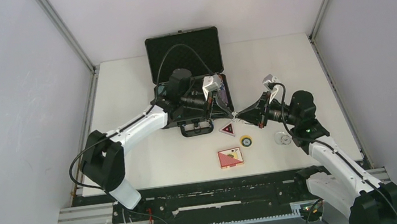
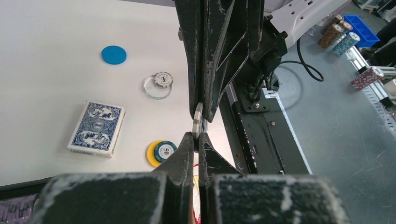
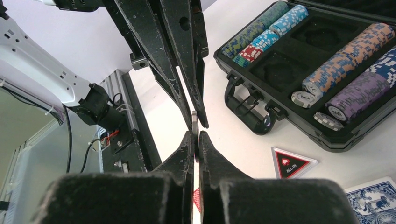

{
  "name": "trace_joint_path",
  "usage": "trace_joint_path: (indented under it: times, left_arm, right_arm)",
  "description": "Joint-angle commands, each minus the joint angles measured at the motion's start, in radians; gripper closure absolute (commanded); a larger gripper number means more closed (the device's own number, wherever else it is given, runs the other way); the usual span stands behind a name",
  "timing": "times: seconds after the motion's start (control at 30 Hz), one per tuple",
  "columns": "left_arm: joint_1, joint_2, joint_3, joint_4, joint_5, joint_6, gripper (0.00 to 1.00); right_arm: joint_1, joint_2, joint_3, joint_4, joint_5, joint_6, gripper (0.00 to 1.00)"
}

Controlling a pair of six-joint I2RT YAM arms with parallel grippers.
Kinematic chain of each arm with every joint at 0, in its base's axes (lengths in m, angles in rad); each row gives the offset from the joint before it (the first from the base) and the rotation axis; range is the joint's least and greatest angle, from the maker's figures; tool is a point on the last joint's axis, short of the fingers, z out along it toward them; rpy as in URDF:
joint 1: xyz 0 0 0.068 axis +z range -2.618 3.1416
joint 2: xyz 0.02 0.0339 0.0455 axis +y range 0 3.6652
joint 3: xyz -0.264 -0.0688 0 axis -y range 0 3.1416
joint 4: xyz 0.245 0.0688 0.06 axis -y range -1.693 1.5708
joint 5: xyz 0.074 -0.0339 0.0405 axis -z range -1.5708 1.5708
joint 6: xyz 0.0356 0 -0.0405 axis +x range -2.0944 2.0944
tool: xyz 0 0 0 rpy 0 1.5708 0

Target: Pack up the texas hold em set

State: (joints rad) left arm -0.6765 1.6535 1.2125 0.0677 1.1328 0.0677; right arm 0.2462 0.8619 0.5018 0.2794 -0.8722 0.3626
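A grey-edged poker chip [image 2: 198, 122] hangs edge-on above the table, pinched from both sides. My left gripper [image 2: 198, 136] is shut on its near rim, and my right gripper [image 3: 195, 136] is shut on the opposite rim [image 3: 194, 122]. The two meet tip to tip just right of the open black briefcase [image 1: 187, 79], left gripper [image 1: 231, 112] facing right gripper [image 1: 239, 115]. Rows of multicoloured chips [image 3: 348, 51] fill some of the case's foam slots. On the table lie the triangular ALL IN button [image 3: 290, 163], a blue deck [image 2: 96, 128], a red deck [image 1: 230, 158] and a yellow button carrying a 50 chip [image 2: 161, 152].
A clear round button with a chip on it [image 2: 158, 85] and a blue disc [image 2: 114, 54] lie farther right. The case handle [image 3: 243, 105] faces the table's near side. The black base rail [image 2: 261, 130] runs along the near edge.
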Motion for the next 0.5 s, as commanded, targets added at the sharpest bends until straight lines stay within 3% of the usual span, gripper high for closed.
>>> trace_joint_path:
  times: [0.0,0.2,0.47]
  left_arm:
    - [-0.014,-0.023,0.028,-0.035,-0.024,0.101,1.0]
    - [-0.001,0.016,0.111,-0.25,-0.164,0.258,1.0]
    - [0.04,0.067,0.182,-0.411,-0.286,0.416,1.0]
  right_arm:
    - [0.005,-0.012,0.003,0.032,0.06,-0.006,0.88]
    - [0.006,-0.024,0.003,0.007,0.176,-0.011,0.49]
    - [0.002,-0.035,0.003,-0.031,0.363,-0.011,0.41]
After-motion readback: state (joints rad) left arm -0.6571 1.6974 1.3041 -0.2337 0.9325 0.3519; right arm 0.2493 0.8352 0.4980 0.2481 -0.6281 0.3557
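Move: The near end of the purple chip row in the open case, seemingly where the grey chip is headed, lies about 8 cm ahead of the left hand, 3 cm to its left and 9 cm below. The orange row's end is level with that, 6 cm farther left; the ALL IN triangle lies 3 cm left of the hand and 14 cm below. From the right hand, the card deck is roughly 4 cm ahead, 9 cm right and 14 cm down. Forward and down, with slightly more left at the end, the left hand carries the still-pinched grey chip about 5 cm towards the case's near right corner, its fingertips dipping some 10 degrees. The right hand opens to over half, lets go of that chip and draws off about 4 cm forward and right towards the card deck, turning about 15 degrees clockwise. ##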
